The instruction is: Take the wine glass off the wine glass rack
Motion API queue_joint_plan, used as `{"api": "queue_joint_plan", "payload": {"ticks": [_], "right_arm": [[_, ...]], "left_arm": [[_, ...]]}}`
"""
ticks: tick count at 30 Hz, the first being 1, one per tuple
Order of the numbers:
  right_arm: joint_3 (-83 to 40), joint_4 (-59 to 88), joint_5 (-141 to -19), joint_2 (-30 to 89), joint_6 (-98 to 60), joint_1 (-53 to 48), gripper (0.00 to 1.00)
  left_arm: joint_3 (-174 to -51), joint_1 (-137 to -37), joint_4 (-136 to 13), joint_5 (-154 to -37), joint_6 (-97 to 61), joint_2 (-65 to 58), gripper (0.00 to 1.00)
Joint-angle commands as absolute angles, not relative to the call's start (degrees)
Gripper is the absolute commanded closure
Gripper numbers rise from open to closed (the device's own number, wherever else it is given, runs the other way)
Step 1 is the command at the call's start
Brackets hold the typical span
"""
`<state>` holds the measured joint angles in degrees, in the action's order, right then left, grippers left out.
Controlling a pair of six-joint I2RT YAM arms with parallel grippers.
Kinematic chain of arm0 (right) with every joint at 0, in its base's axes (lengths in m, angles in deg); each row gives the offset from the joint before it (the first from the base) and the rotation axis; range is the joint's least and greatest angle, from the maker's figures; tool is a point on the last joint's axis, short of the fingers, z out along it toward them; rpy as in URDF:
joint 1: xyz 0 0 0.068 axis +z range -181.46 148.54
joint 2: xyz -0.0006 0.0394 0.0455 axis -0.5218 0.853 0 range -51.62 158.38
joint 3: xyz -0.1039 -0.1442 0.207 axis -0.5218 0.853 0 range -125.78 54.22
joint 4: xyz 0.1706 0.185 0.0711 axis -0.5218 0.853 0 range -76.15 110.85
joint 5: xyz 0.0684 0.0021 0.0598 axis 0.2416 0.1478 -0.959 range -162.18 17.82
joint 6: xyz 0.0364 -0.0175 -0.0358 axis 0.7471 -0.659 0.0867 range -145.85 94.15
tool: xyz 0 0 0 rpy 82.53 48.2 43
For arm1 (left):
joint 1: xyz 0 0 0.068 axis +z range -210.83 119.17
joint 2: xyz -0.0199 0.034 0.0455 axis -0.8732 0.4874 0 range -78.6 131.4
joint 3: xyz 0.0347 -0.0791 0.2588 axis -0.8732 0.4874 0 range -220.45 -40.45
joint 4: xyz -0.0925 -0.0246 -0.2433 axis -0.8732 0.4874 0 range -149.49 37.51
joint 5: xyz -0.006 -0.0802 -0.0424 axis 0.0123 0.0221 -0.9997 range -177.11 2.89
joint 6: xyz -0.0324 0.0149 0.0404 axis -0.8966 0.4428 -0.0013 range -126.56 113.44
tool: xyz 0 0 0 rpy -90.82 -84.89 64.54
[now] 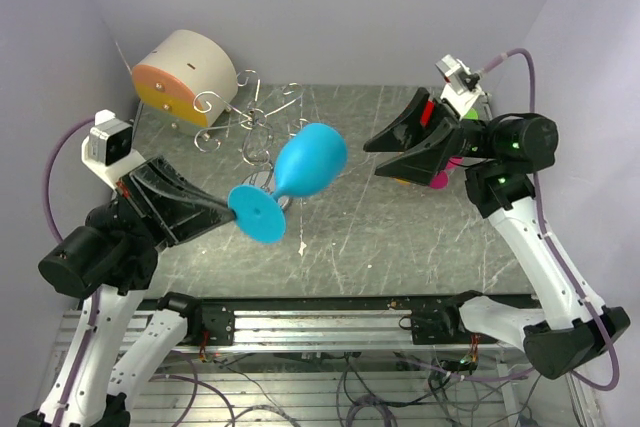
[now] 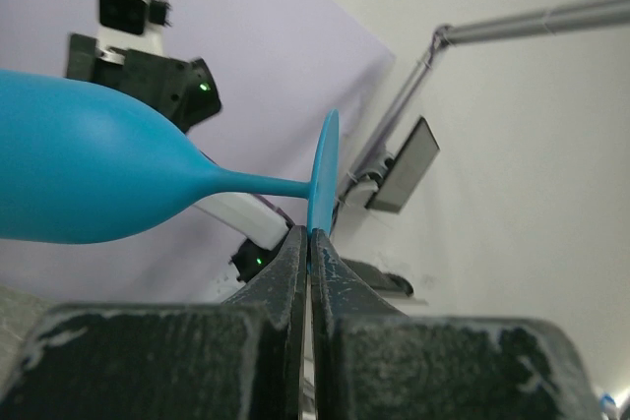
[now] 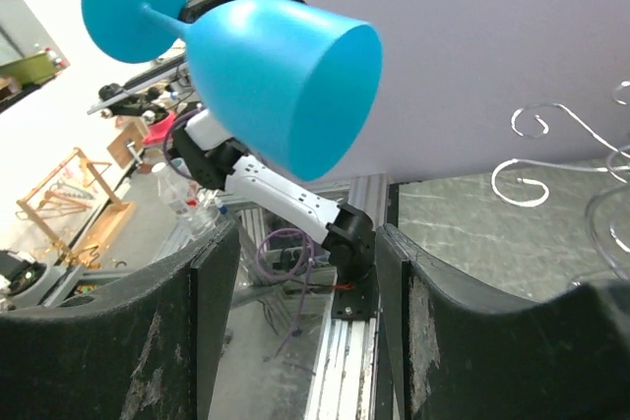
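A blue wine glass [image 1: 298,172] is held in the air above the table, lying on its side, bowl toward the far right. My left gripper [image 1: 228,209] is shut on the rim of its round foot [image 2: 323,179], fingers [image 2: 295,263] pinching the thin disc. The silver wire rack [image 1: 250,117] stands behind the glass, curled hooks showing; its base is hidden behind the glass. My right gripper [image 1: 380,155] is open and empty, hovering right of the bowl [image 3: 285,81]. The rack's hooks [image 3: 527,159] show at the right of the right wrist view.
A beige-and-orange cylinder [image 1: 183,77] lies at the back left. A pink and green object [image 1: 438,175] sits under the right arm. The table's near edge is a metal rail [image 1: 320,322]. Walls close in the back and sides.
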<state>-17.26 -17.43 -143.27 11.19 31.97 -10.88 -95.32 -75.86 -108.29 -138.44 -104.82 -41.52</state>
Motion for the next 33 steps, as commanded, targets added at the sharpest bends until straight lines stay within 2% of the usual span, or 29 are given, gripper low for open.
{"api": "queue_joint_plan", "payload": {"ticks": [1,13,26,33], "right_arm": [[-16.02,-25.2,-141.65,12.68,32.64,-7.48,0.42],[-14.9,-37.32,-139.33,14.12,37.35,0.76,0.41],[-15.36,-37.5,-137.01,13.07,36.15,6.17,0.42],[-16.11,-32.82,-135.62,12.86,31.87,9.91,0.44]], "left_arm": [[-95.17,-78.14,-122.37,-141.12,-109.82,-42.17,0.93],[-91.36,-78.58,-127.02,-140.73,-112.16,-44.11,0.93],[-89.11,-78.58,-130.85,-139.98,-113.74,-43.51,0.93],[-87.86,-78.58,-131.49,-139.31,-113.6,-43.24,0.93]]}}
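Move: My left hand holds the blue wine glass by its foot, its middle about 5 cm ahead, 8 cm to the right and 2 cm below; my open right gripper is some 10 cm ahead of my left hand, 23 cm right and 6 cm lower. From my right hand, the glass's middle is 15 cm left, 5 cm back and 5 cm up. From there too, the empty rack stands roughly 17 cm ahead and 24 cm left, far below. With my right hand I close in on the bowl of the blue wine glass, first leftward, then mostly back, about 7 cm back and 4 cm left in all, rising slightly and turning some 15 degrees counter-clockwise, fingers staying wide open. My left hand keeps its pinch on the glass's foot, quickly draws back about 5 cm, then only sinks a little. ##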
